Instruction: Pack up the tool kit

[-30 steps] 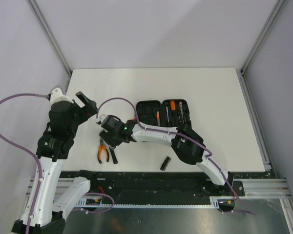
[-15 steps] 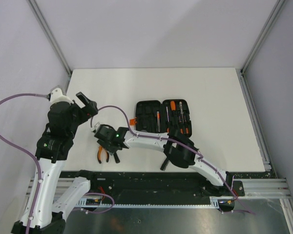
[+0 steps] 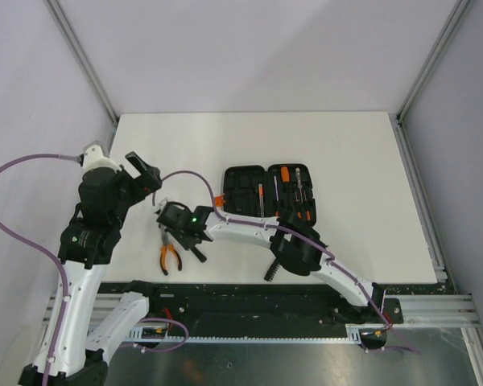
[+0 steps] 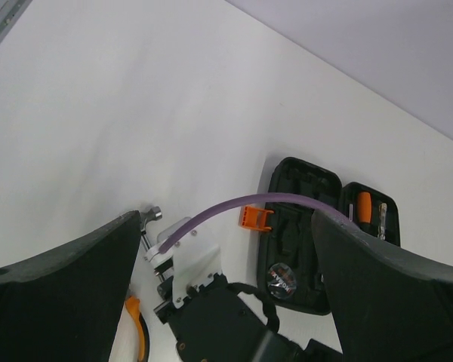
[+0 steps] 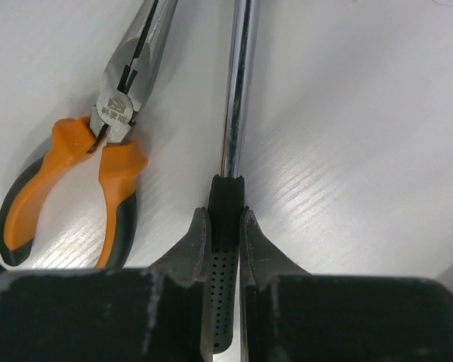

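The tool kit's black case [image 3: 267, 191] lies open on the white table, its orange latch [image 3: 219, 201] on the left; several screwdrivers [image 3: 284, 186] sit in its slots. The case [image 4: 317, 226] also shows in the left wrist view. My right gripper [image 5: 225, 226] is shut on the black dotted handle of a small hammer [image 5: 238, 90] with a chrome shaft, lying flat on the table. In the top view, that gripper [image 3: 181, 229] is left of the case. Orange-and-black pliers [image 5: 98, 166] lie just left of the hammer. My left gripper [image 3: 145, 173] hovers open and empty above the table's left part.
A black bit holder [image 3: 271, 270] lies near the table's front edge, by the right arm's elbow. The right arm's purple cable [image 4: 234, 207] arches across the left wrist view. Grey walls close the table at the left, back and right.
My right gripper has moved down over the hammer and closed on its handle. The handle has swung slightly. The left arm has stayed still.
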Action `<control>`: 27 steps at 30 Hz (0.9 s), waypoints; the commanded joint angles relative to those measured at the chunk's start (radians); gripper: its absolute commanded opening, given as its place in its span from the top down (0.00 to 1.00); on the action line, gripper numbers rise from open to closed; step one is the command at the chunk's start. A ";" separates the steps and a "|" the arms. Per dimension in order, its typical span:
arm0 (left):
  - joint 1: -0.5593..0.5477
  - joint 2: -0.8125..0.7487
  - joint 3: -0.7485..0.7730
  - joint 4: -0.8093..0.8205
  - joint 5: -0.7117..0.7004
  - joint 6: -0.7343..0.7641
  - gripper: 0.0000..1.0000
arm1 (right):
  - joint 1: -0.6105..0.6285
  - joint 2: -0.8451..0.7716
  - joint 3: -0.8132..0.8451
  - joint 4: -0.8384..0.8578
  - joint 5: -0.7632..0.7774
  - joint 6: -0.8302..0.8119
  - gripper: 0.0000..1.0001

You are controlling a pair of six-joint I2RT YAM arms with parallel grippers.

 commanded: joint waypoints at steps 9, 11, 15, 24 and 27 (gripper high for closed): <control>0.007 0.072 0.109 0.003 0.058 0.007 0.01 | -0.259 -0.340 -0.337 0.304 -0.447 0.118 1.00; 0.008 0.085 0.115 0.004 0.069 0.024 0.01 | -0.308 -0.389 -0.379 0.351 -0.536 0.151 1.00; 0.008 0.128 0.133 0.004 0.120 0.052 0.01 | -0.425 -0.495 -0.501 0.518 -0.739 0.261 1.00; 0.008 0.236 0.150 0.055 0.317 0.025 0.01 | -0.634 -0.599 -0.704 0.917 -1.106 0.598 1.00; 0.008 0.266 0.145 0.100 0.398 0.026 0.01 | -0.677 -0.609 -0.771 1.156 -1.177 0.793 1.00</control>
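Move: The right hand already grips the hammer's handle low by the table. The case's left half lies about 14 cm ahead and 16 cm to its right, at roughly its height, with the orange latch some 12 cm ahead and 8 cm right; the pliers lie about 6 cm left and 3 cm back. From the open left hand, the left half is some 10 cm ahead, 25 cm right and 30 cm below, the latch 9 cm ahead and 17 cm right. Keeping its pinch on the black handle, the right hand lifts the hammer off the table, starting low to the right and forward, then climbing steeply to about 17 cm up, over the case's left half. On the way the wrist rolls some 60 degrees so that the fingers swing round towards the left. The empty, open left hand eases about 6 cm right and forward towards the case. ##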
